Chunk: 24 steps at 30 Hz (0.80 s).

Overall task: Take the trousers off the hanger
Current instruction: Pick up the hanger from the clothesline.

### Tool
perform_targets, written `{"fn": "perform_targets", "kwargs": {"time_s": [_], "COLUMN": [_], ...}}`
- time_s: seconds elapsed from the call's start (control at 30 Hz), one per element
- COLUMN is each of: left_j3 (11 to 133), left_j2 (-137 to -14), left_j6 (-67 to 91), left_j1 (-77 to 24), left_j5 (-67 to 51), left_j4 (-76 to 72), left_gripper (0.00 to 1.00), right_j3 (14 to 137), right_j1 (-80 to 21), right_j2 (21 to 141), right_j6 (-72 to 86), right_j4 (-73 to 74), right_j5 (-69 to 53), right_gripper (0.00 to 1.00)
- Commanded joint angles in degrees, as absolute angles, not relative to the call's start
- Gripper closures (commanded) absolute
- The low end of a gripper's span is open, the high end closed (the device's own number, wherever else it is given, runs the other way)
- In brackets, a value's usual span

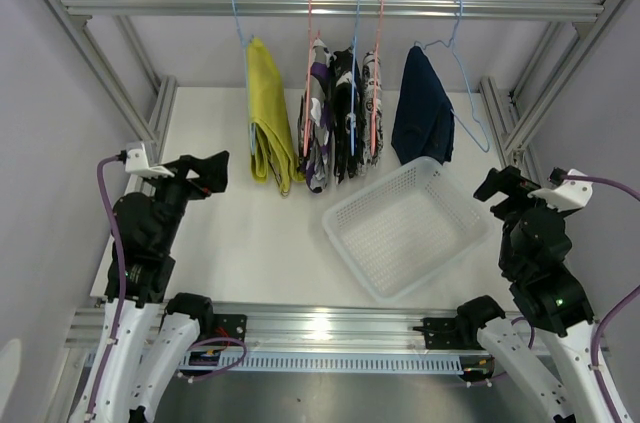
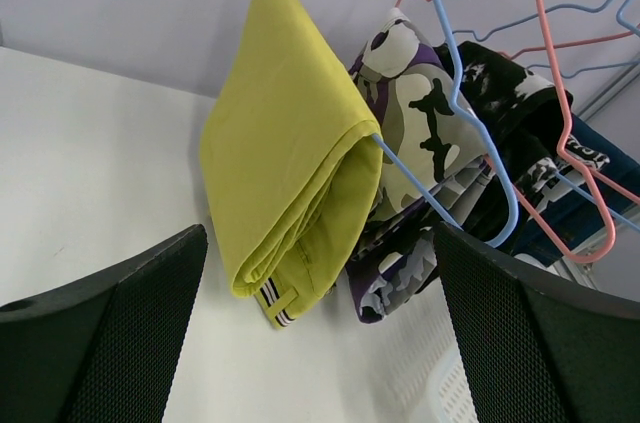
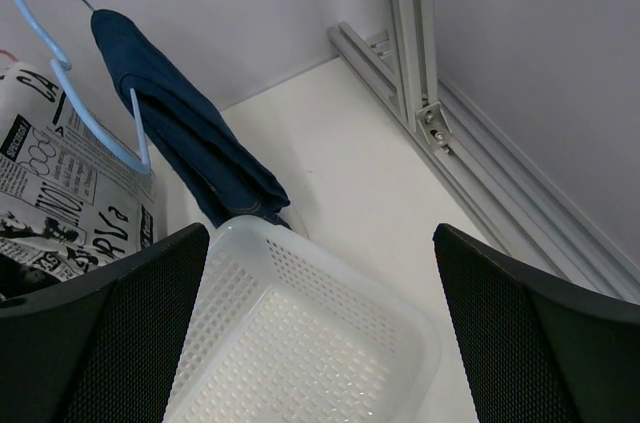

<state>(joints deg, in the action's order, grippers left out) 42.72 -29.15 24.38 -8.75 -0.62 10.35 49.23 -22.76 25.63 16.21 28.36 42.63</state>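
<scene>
Five pairs of trousers hang folded over wire hangers on the rail (image 1: 330, 6). From the left they are yellow (image 1: 268, 128), purple-white-black patterned (image 1: 318, 138), black-and-white splatter (image 1: 347, 118), grey-white patterned (image 1: 374, 103) and navy (image 1: 422, 108). My left gripper (image 1: 212, 175) is open, low and left of the yellow pair (image 2: 290, 143), apart from it. In the left wrist view the left gripper (image 2: 320, 273) holds nothing, and the yellow pair's blue hanger (image 2: 440, 63) shows. My right gripper (image 1: 497, 186) is open at the right, near the navy pair (image 3: 180, 133). The right gripper (image 3: 320, 253) is empty.
A white perforated basket (image 1: 345, 215) sits on the table below the hangers, right of centre, its rim (image 3: 330, 261) under my right gripper. Aluminium frame posts (image 1: 510, 118) stand at both back corners, with a rail (image 3: 480, 173) along the right table edge.
</scene>
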Motion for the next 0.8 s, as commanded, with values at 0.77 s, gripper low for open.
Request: {"fn": "perform_targets", "kwargs": {"time_s": [0.77], "left_j3": [64.0], "left_j2": [-47.5], "left_j6": [31.2], "left_j1": [-8.1], "left_j5": [-8.1], "left_j4": [14.4], "left_gripper": [0.01], "right_j3": [51.0], "right_j1": [-22.9], "right_j2": [27.8], "right_j6": [17.6], "right_j4": [28.4], "right_j5": [33.0], "right_gripper": [0.01]}}
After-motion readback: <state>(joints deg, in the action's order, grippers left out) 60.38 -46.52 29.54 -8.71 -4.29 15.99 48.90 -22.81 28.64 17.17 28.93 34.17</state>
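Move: The blue hanger carrying the yellow trousers has its middle about 15 cm ahead of the left gripper, 8 cm to its right and a touch higher; the yellow trousers hang some 17 cm ahead, 11 cm right and 6 cm lower, with the purple-patterned garment 9 cm to their right. From the right gripper, the navy trousers' hanger is roughly 20 cm ahead, 10 cm left and 3 cm up, and the navy trousers are 20 cm ahead, 16 cm left and 5 cm down. Bring the left gripper, wide open, up and forward about 4 cm each way and some 2 cm to the right, slowly at first and then quickly, towards the yellow trousers' blue hanger, tipping the fingers slightly down. Meanwhile ease the open right gripper about 3 cm left, a little forward and down, turning it some 8 degrees counter-clockwise towards the navy trousers' hanger. ##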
